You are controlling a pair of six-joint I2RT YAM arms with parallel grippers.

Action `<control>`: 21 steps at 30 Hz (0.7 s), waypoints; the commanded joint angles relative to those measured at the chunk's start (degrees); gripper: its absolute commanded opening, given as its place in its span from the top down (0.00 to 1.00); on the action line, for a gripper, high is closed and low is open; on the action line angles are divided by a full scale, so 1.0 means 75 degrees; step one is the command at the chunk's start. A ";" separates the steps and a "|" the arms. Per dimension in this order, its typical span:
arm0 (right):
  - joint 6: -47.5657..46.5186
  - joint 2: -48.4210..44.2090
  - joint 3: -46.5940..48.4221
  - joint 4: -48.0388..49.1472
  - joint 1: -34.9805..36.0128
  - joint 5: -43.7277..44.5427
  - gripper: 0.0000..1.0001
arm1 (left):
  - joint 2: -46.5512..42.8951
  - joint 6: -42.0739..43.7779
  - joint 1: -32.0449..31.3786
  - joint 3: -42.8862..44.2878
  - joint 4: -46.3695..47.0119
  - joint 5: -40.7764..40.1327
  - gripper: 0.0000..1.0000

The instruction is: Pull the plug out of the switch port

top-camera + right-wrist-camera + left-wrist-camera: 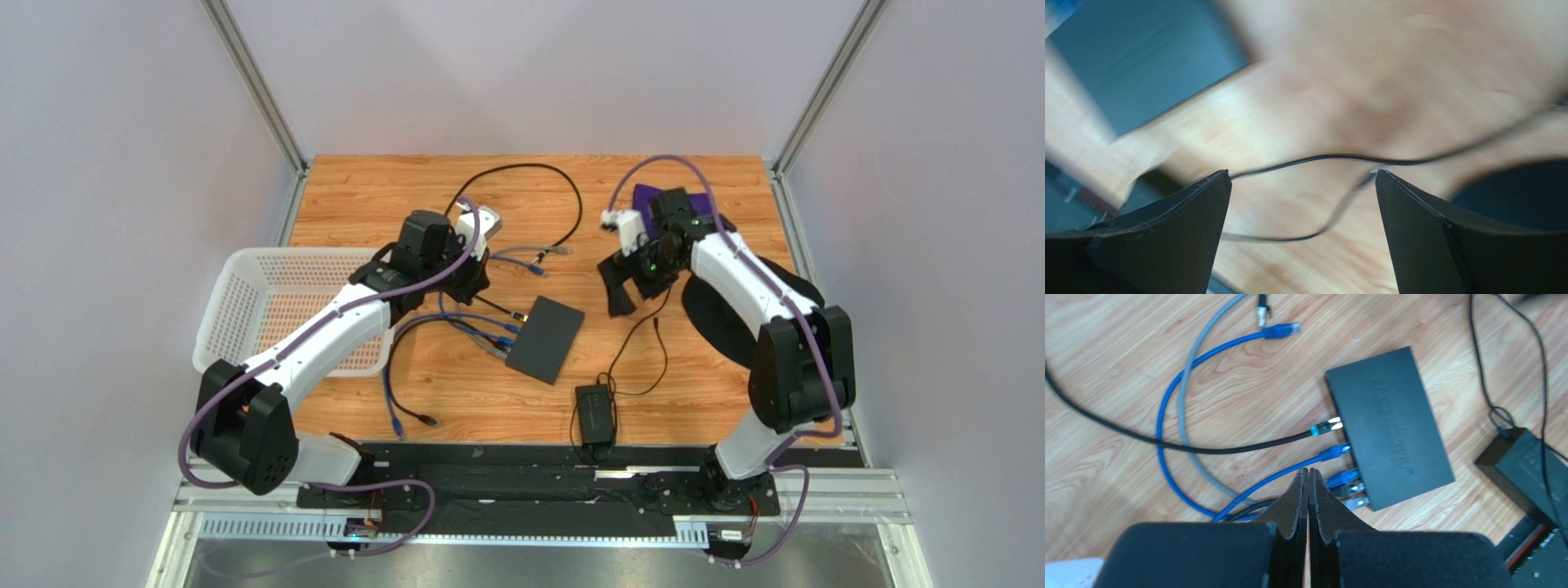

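Observation:
The switch (546,339) is a flat black box lying mid-table; it also shows in the left wrist view (1392,425). Several plugs sit in its socket row: a black cable's silver plug (1328,425), a blue plug (1335,452), another blue plug (1346,476), and more that my fingers partly hide. My left gripper (1309,471) is shut on nothing, its tips above the cables just left of the socket edge; it also shows from above (472,288). My right gripper (1303,177) is open and empty over a thin black cord (1321,160), right of the switch (622,294).
A black power brick (596,413) with a thin cord lies near the front edge, also in the left wrist view (1521,459). A white basket (276,306) stands at the left. A loose blue plug (1281,331) and grey cable lie behind the switch.

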 commanded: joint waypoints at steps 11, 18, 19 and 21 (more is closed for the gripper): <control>-0.2907 -0.1023 -0.1107 -0.0710 0.2690 -0.2145 0.18 | 0.0408 -0.0402 0.1809 0.1136 -0.0166 -0.0670 1.00; -0.3388 -0.0203 -0.1154 -0.0921 0.4002 -0.2005 0.30 | 0.0034 -0.0473 0.1809 0.0422 0.0068 -0.0726 1.00; -0.3469 -0.0098 -0.1084 -0.1084 0.4038 -0.1760 0.32 | -0.0048 -0.0403 0.1809 0.0270 0.0045 -0.0773 1.00; -0.3691 -0.0050 -0.1095 -0.1307 0.4097 -0.1466 0.33 | -0.0236 -0.0215 0.1809 0.0175 -0.0048 -0.0796 1.00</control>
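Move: The power adapter lies about 24 cm back and 8 cm to the left of my right hand, some 9 cm below it. The switch is about 9 cm back and 18 cm left of this hand, and the pulled-out thin power plug about 6 cm back and 6 cm right, both roughly 10 cm lower. From my left hand the adapter is some 26 cm back, 26 cm right and 15 cm down. I swing my right hand back about 17 cm and left some 13 cm, past the near corner of the switch towards the power adapter, sinking only near the end. On the way I turn it roughly 50 degrees counter-clockwise and narrow its wide-open fingers by about a quarter. My left hand, still shut, draws off about 10 cm left and forward, away from the switch, then nearly stops. ##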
